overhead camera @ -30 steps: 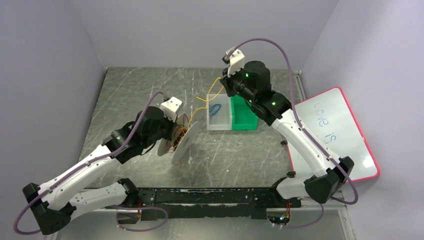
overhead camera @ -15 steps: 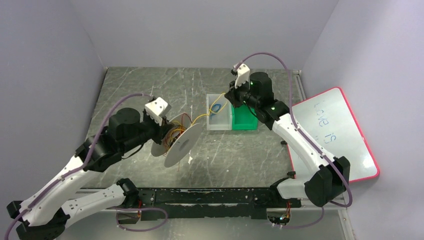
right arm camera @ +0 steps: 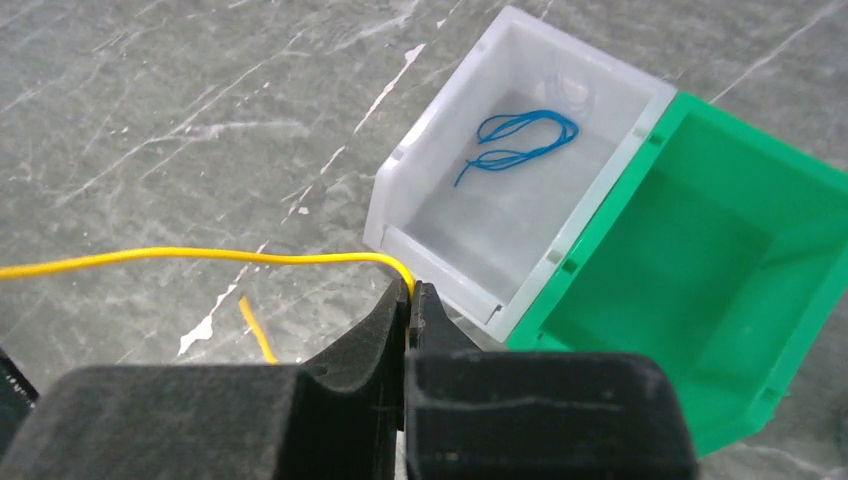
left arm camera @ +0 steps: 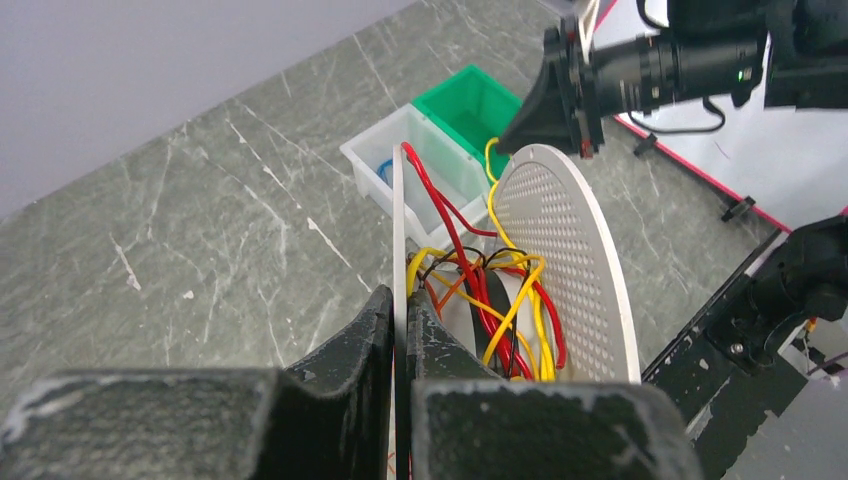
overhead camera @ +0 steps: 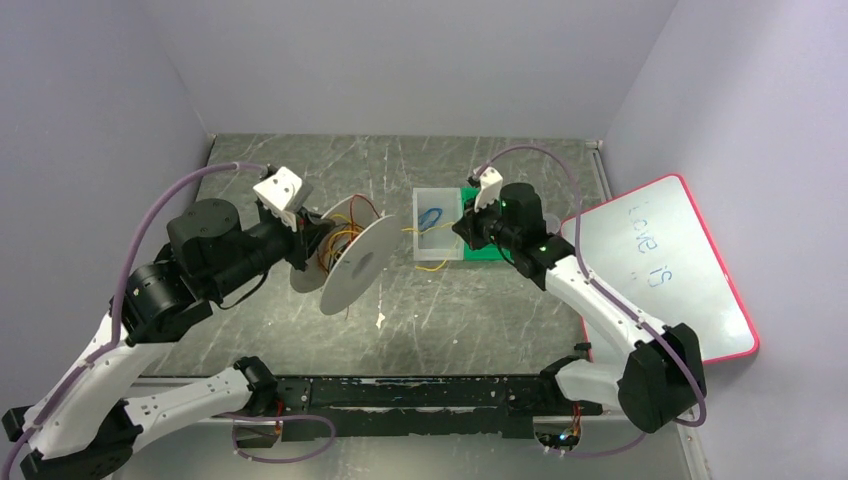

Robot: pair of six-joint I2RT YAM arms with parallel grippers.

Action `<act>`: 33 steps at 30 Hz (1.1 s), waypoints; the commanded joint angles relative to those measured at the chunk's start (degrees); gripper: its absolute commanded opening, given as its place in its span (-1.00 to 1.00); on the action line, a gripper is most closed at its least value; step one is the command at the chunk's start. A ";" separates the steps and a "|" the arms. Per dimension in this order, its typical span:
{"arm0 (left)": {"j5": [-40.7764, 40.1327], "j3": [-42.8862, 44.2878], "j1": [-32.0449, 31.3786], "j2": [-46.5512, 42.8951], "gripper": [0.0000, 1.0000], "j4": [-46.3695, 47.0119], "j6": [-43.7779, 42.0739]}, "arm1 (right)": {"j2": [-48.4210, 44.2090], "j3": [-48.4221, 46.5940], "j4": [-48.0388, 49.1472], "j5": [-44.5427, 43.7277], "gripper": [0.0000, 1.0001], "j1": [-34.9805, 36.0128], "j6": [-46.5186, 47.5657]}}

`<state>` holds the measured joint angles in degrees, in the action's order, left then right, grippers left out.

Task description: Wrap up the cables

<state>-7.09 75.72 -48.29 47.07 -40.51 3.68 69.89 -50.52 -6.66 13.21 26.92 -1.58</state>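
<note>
A white spool point(overhead camera: 360, 265) of two discs is held on edge above the table. My left gripper point(left arm camera: 400, 305) is shut on the thin rim of one disc point(left arm camera: 397, 220). The other disc point(left arm camera: 570, 250) is perforated. Yellow, red and orange cables point(left arm camera: 500, 300) lie tangled between the discs. One yellow cable point(right arm camera: 200, 255) runs from the spool across to my right gripper point(right arm camera: 410, 292), which is shut on it just in front of the clear bin point(right arm camera: 400, 190). In the top view the right gripper point(overhead camera: 462, 225) is low between the two bins.
A blue wire coil point(right arm camera: 520, 135) lies in the clear bin, and a green bin point(right arm camera: 700, 260) stands against its right side. A short yellow cable end hangs from my right gripper. A red-framed whiteboard point(overhead camera: 660, 265) leans at the right.
My left arm has swung back and left, raising the spool and turning it. My right gripper has come down and forward from above the bins, bringing the yellow cable lower.
</note>
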 commanded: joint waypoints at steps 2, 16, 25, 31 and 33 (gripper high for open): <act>-1.50 5.02 -0.31 0.96 -0.86 4.13 1.86 | -1.80 4.42 7.17 1.55 -1.00 0.38 -3.08; -9.79 3.47 -0.31 2.76 -0.86 15.26 11.84 | 1.00 16.27 21.66 -0.94 -1.00 15.70 -15.65; -16.49 3.56 -0.31 5.65 -0.86 18.18 15.93 | 0.93 20.58 29.02 -4.92 -1.00 26.83 -23.27; -22.98 2.47 -0.38 8.09 -0.86 18.59 19.16 | -1.29 22.08 29.97 -8.42 -1.00 32.41 -25.92; -25.24 2.46 -0.35 8.87 -0.86 18.50 19.78 | -2.19 21.82 28.96 -9.42 -1.00 33.91 -26.13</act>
<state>-25.45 77.91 -48.40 55.66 -29.87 19.51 70.00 -29.30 21.32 7.27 58.04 -25.74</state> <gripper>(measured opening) 0.096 0.014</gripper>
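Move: The right hand holds the yellow cable's end. The spool lies from it about 20 cm left, 10 cm back and 12 cm higher. The white bin is some 6 cm ahead, 3 cm left and 16 cm below it, the green bin 6 cm ahead, 8 cm right, equally low. The left hand grips a spool flange, the spool's middle roughly 2 cm ahead, 7 cm right and 7 cm below; from it the white bin is 20 cm ahead, 21 cm right, 35 cm down. Still pinching the yellow cable, the right hand sweeps back about 16 cm and left 13 cm, sinking 6 cm in the first half, away from the bins to below the spool's near side. The left hand keeps its grip on the flange, lifting slightly, then carrying the spool 6 cm forward while turning it some 20 degrees counter-clockwise and dipping the hand's left side. ##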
